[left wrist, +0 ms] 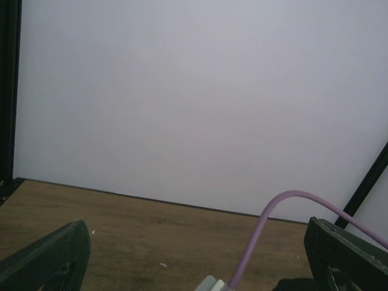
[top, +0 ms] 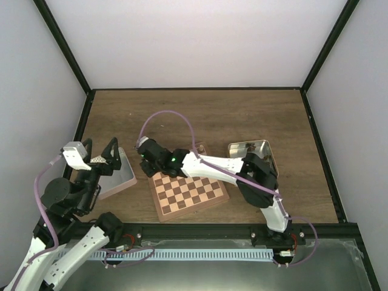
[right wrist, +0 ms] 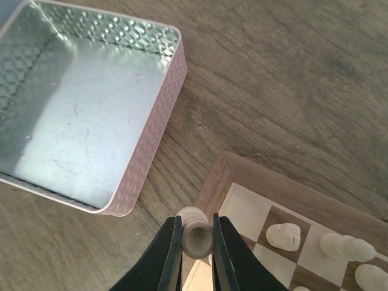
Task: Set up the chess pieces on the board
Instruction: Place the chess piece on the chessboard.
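My right gripper [right wrist: 197, 242] is shut on a pale cream chess piece [right wrist: 195, 233], held just above the corner rim of the board [right wrist: 221, 176]. Other pale chess pieces [right wrist: 284, 235] stand on the squares close by. From above, the right arm reaches left across the board [top: 189, 191], and the right gripper [top: 145, 159] sits at the board's far left corner. My left gripper [top: 100, 150] hangs open over the left tin [top: 118, 176]. In its wrist view the left gripper [left wrist: 195, 242] holds nothing between its wide-set fingers [left wrist: 51, 257].
An empty silver tin [right wrist: 79, 109] with a pink patterned wall lies left of the board corner. A second tin [top: 251, 151] holding dark pieces sits at the board's far right. A purple cable [left wrist: 273, 218] arcs in front of the left gripper.
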{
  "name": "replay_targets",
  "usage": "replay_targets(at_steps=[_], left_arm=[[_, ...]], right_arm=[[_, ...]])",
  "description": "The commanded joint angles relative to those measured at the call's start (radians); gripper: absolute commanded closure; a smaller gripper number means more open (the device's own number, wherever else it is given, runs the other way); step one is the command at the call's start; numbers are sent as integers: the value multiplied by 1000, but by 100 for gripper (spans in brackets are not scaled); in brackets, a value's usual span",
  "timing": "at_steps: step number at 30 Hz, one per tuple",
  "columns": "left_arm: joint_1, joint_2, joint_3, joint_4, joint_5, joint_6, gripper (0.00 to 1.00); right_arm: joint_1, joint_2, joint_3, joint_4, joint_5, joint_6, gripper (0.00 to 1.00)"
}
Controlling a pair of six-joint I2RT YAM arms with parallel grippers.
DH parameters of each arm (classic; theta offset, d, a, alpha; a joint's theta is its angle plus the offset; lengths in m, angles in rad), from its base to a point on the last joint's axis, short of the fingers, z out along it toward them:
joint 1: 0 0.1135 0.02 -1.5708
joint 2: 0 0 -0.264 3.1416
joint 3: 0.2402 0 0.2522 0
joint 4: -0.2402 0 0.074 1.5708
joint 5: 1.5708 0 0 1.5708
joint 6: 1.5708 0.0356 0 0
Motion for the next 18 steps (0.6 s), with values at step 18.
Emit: replay_targets(at_steps=[18], left_arm=[[1, 1, -36, -60, -29, -12, 0]], right_arm=[[16, 254, 296, -265, 167, 70, 99]])
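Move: About 5 cm straight ahead of the right hand and some 9 cm below lies the bare corner square at the board's far left, with the white piece already in the fingers. A white knight stands 3 cm to the right of that square and 1 cm farther out, a pawn about 3 cm nearer than the square. The empty tray sits some 14 cm left of the hand, level with it. From the left hand the square is about 12 cm ahead, 15 cm right, far below. Sinking about 6 cm towards the far-left corner square, the right hand keeps its pinch on the white piece and eases some 2 cm forward. It bows slightly left on the way, then swings back right, while the wrist tilts by roughly 15 degrees so the fingers point more steeply down. The left hand, empty and open, settles about 2 cm lower. ##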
